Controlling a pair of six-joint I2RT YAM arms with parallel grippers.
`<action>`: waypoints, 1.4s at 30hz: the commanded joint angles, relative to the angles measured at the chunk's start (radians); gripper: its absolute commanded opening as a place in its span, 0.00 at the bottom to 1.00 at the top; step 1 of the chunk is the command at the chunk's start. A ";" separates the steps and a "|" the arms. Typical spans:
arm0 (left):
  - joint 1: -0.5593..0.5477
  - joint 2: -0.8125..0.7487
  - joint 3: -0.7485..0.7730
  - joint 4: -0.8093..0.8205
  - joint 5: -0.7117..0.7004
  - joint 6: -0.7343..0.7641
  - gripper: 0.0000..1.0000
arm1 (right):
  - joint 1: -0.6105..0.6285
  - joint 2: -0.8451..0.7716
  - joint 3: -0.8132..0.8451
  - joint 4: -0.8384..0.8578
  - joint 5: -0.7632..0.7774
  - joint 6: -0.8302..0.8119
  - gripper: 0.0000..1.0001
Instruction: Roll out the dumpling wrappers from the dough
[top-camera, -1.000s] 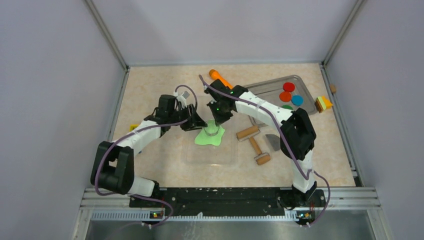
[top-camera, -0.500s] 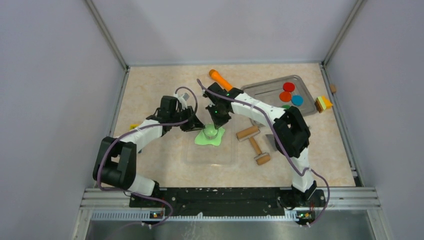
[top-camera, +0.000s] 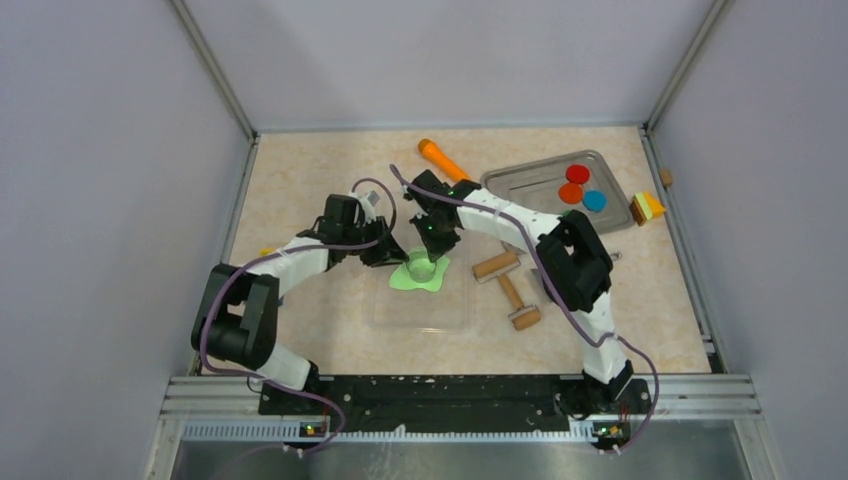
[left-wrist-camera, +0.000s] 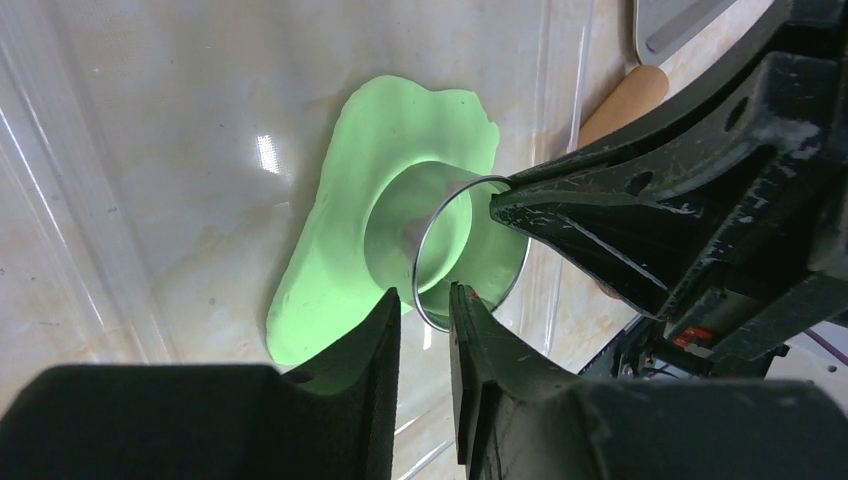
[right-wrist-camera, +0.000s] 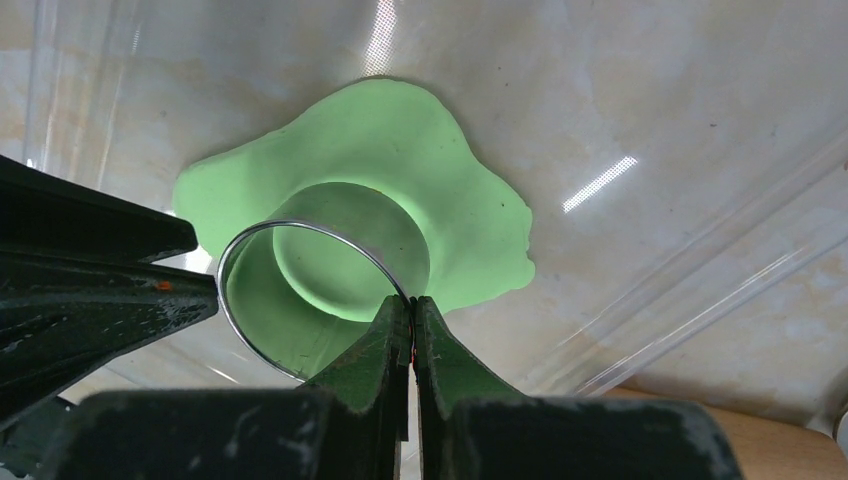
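Note:
The dough (top-camera: 408, 280) is a thin, irregular lime-green sheet on a clear plastic mat (top-camera: 420, 312). A metal ring cutter (top-camera: 424, 267) stands upright on it. My right gripper (right-wrist-camera: 411, 305) is shut on the near rim of the ring cutter (right-wrist-camera: 402, 228), over the dough (right-wrist-camera: 460, 170). My left gripper (left-wrist-camera: 425, 300) sits at the opposite side of the ring cutter (left-wrist-camera: 400, 215). Its jaws are narrowly open, with the rim between the tips and a gap showing. Dough (left-wrist-camera: 330, 250) fills the ring's inside. The dumpling wrappers are out of view.
A metal tray (top-camera: 525, 180) at the back right holds red, orange and blue discs. An orange-handled tool (top-camera: 440, 155) lies behind the arms. Two wooden rollers (top-camera: 497, 265) (top-camera: 517, 303) lie right of the mat. A yellow block (top-camera: 647, 207) sits by the right wall.
My left gripper has moved in to the ring cutter and its jaws have narrowed around the rim. The right gripper has stayed shut on the ring, moving slightly down.

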 joint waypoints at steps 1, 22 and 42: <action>-0.005 0.014 0.006 0.025 0.013 0.009 0.27 | -0.015 0.018 0.034 0.030 0.006 -0.017 0.00; -0.022 -0.007 -0.004 0.099 0.101 -0.092 0.31 | -0.039 0.036 0.040 0.032 0.017 -0.034 0.00; -0.023 0.105 -0.015 0.040 -0.041 -0.032 0.00 | -0.034 0.041 0.011 0.036 -0.023 -0.036 0.00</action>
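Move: The ring cutter, already held by its rim in the right hand, has its middle about 4 cm right of the left hand, 1 cm back and 3 cm below; the dough's middle is roughly 3 cm right of the left hand, 2 cm back and 6 cm down. From the right hand that dough lies some 3 cm left, 2 cm back and 5 cm below, and the rolling pin about 16 cm right, 6 cm back and 5 cm lower. The ring cutter is lowered about 1.5 cm against the dough by the right hand, which keeps its rim pinch, shifts nearly 1 cm forward, then stays almost still. The left hand edges right and slightly back, lifts a little, then comes forward again and down, ending about 2 cm lower, its narrowly open fingers closing on the cutter's left rim. ##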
